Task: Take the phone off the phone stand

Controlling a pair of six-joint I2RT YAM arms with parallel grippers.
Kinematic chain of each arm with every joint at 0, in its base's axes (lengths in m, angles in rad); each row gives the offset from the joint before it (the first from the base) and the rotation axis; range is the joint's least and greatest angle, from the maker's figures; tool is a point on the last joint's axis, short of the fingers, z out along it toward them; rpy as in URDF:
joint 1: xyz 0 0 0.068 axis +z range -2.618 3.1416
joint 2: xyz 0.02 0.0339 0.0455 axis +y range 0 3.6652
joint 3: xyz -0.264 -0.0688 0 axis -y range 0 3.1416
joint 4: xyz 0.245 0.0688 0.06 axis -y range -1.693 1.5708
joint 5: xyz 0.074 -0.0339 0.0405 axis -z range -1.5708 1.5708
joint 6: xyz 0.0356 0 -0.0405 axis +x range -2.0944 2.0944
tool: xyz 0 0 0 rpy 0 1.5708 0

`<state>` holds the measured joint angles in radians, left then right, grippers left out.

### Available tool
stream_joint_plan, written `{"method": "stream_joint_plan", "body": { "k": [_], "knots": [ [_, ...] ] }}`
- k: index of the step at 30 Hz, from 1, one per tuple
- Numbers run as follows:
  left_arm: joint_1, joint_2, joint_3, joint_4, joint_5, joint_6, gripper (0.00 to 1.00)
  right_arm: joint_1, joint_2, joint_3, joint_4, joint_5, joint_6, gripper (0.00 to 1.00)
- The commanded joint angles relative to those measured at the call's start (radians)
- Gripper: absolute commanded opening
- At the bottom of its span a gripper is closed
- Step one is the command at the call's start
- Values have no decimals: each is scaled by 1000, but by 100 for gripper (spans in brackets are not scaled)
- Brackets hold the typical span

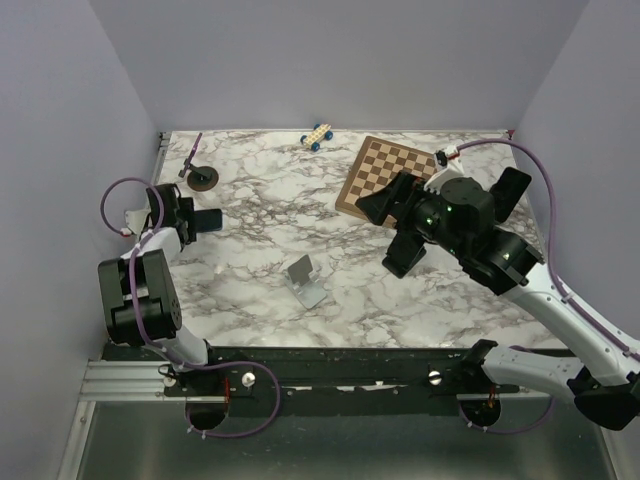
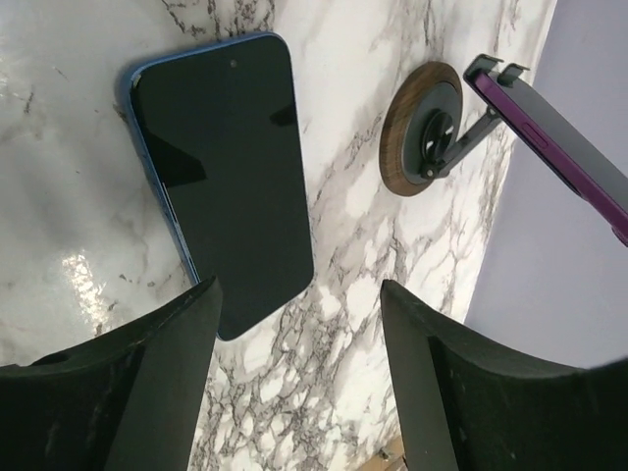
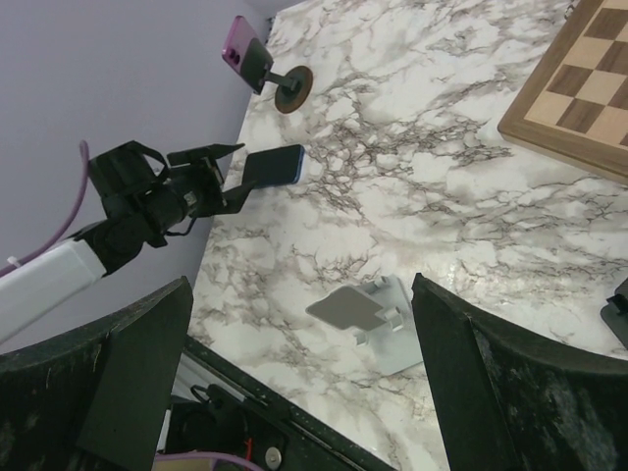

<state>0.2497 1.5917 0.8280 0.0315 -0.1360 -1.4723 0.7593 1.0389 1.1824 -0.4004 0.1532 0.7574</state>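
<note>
A blue phone with a dark screen lies flat on the marble table, just ahead of my left gripper, which is open and holds nothing. It also shows in the top view and the right wrist view. A grey phone stand stands empty in the middle of the table, below my open, empty right gripper. A purple phone sits tilted on a stand with a round wooden base at the back left.
A chessboard lies at the back right, partly under my right arm. A small toy car sits by the back wall. The left wall runs close beside my left gripper.
</note>
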Motion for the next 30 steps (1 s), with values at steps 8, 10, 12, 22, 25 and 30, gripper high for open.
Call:
{"method": "stream_joint_plan", "body": {
  "k": [8,10,12,22,25,30],
  "knots": [
    [-85,-275,170,-262,260,199,77,3,56,84,-294,304,-124,100],
    [-164,-344,201,-266,247,255,79,3,60,93,-329,323,-123,100],
    [-244,-406,229,-273,213,345,92,2,62,97,-349,326,-116,100],
    [-528,-586,188,-86,388,731,96,3,85,99,-507,472,132,100],
    [-565,-604,223,-127,395,808,96,3,105,105,-576,532,223,100],
    [-569,-657,262,-204,242,894,99,2,142,82,-650,599,328,100]
  ]
}}
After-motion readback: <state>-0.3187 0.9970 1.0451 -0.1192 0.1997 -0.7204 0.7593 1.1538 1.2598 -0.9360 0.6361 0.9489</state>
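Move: The right hand goes for the phone on the black stand, about 6 cm ahead, 10 cm to the right and 23 cm below; the chessboard lies some 27 cm farther out than that phone, the empty silver stand some 29 cm to its left and 8 cm nearer. From the left hand, the black-stand phone is about 62 cm right, 10 cm back and 3 cm higher; the freed blue phone lies just 5 cm right and 5 cm below, 1 cm back. Leaving the already freed blue phone on the table, the left hand climbs about 28 cm and sweeps some 26 cm to the right, then also draws back, swinging clockwise and tipping up while its fingers spread to fully open. The right hand, fingers staying wide open, travels about 10 cm right and nearly as far down towards the phone on the black stand, rolling its left side down and turning clockwise with its fingers tipping down, without yet reaching it. ##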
